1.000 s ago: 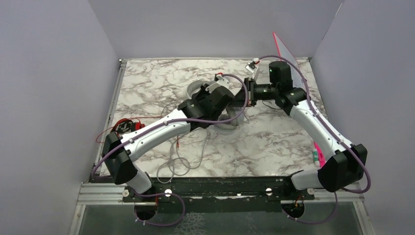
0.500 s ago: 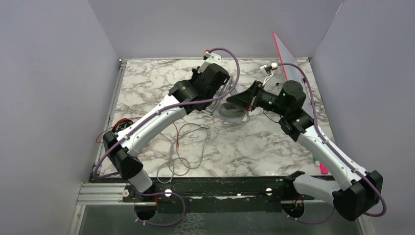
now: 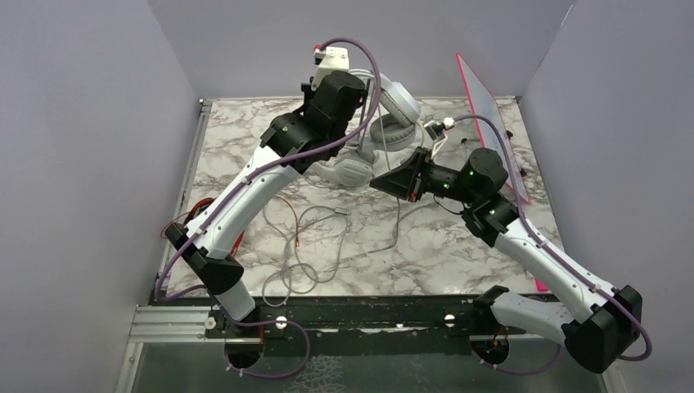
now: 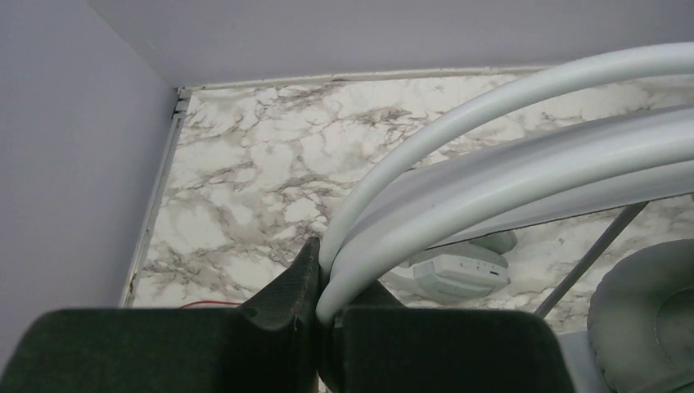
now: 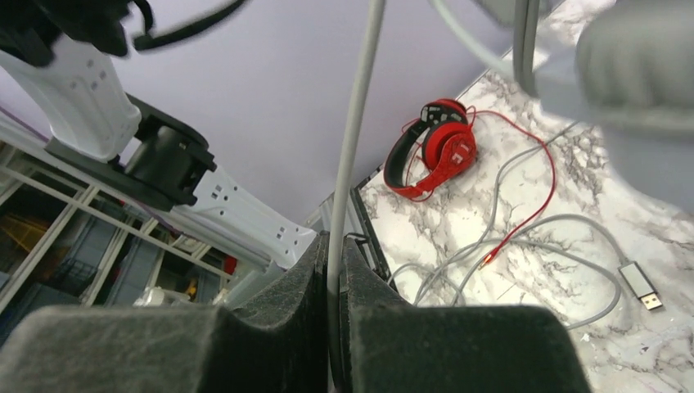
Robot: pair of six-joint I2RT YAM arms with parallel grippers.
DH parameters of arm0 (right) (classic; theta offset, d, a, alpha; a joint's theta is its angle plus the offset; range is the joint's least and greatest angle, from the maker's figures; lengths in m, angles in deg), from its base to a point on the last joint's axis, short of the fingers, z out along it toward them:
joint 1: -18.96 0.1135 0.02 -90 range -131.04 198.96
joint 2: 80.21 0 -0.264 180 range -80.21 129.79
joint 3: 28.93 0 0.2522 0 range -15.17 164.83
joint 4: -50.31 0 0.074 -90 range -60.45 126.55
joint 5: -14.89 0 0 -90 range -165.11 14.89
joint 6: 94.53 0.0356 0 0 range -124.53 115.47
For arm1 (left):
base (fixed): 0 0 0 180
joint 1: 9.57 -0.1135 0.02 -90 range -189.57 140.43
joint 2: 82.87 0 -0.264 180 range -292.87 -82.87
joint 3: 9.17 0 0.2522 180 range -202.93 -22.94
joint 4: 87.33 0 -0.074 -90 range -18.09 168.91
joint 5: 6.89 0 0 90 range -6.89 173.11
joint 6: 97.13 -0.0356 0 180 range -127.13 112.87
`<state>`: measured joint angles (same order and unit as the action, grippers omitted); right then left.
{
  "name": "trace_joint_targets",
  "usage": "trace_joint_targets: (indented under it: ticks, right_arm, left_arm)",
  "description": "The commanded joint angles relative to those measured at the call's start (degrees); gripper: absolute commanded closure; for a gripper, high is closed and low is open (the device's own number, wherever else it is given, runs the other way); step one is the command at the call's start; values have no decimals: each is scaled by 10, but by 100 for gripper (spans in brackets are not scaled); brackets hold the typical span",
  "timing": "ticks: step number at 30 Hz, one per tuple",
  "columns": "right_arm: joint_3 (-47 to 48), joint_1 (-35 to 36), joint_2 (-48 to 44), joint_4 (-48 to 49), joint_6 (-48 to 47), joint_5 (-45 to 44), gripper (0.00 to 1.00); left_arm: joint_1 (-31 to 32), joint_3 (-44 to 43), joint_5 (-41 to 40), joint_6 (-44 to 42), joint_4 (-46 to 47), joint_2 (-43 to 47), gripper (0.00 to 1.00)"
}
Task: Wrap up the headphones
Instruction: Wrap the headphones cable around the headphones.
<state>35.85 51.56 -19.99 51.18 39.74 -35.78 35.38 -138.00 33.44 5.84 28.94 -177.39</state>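
Note:
A light grey headset (image 3: 398, 105) hangs in the air over the back of the table. My left gripper (image 3: 361, 84) is shut on its headband (image 4: 491, 155), which is clamped between the fingers of the left gripper (image 4: 331, 286). Its thin grey cable (image 5: 353, 139) runs down through my right gripper (image 5: 334, 262), whose jaws are shut on it; that gripper (image 3: 381, 182) sits just below the headset. A white-silver headset (image 3: 348, 172) lies on the marble underneath. The red-and-black headset (image 5: 434, 151) lies at the left edge, mostly hidden by the left arm in the top view.
Loose grey and red cables (image 3: 311, 237) loop across the front middle of the table, one ending in a USB plug (image 5: 642, 286). A clear pink-edged panel (image 3: 491, 106) leans at the back right. Purple walls close three sides.
My left gripper has lifted the light grey headset off the table, up and toward the back. My right gripper swung left and higher, keeping hold of the cable.

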Motion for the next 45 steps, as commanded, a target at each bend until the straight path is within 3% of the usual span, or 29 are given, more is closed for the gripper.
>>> trace_joint_targets:
  ticks: [1,15,22,30,35,36,39,45]
  right_arm:
    - [-27,24,0,77,-27,29,89]
    - [-146,111,6,290,-99,-62,87]
    - [-187,113,88,441,-76,-70,85]
    - [-169,113,228,583,-45,-39,82]
    - [-149,116,275,612,-65,-51,67]
    - [-156,116,268,597,-73,-71,60]
    - [-192,116,216,524,-111,-146,37]
    - [-221,114,112,356,-221,-226,18]
  left_arm:
    - [-4,-60,19,63,68,18,100]
    - [-4,-137,100,111,87,52,100]
    - [-4,-164,159,131,91,67,100]
    - [-4,-178,182,136,90,79,100]
    - [-4,-176,179,131,88,83,100]
    - [-4,-177,176,129,87,83,100]
    - [-4,-179,166,123,85,84,100]
    - [-4,-184,164,116,85,79,100]
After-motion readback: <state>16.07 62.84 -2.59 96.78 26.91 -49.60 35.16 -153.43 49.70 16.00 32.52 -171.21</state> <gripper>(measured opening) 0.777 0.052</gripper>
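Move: The white headphones, gripped by the headband in the left fingers, have their middle about 10 cm to that hand's right, 2 cm back and 2 cm below. From the right hand, whose nearly shut fingers hold their cable, they lie some 14 cm ahead, 2 cm right and slightly above. On the table, some 33 cm below the right hand, the grey headphones lie about 25 cm ahead and 8 cm left, the USB plug about 11 cm ahead and 8 cm left. The white headphones are carried up about 14 cm and slightly back by the left hand, which keeps its pinch and rolls its left side down some 30 degrees. The cable is drawn back and down by the right hand, which then swings forward, left and farther down beneath the headphones, nearly 11 cm lower in all, opens wide and eases back to the right. ##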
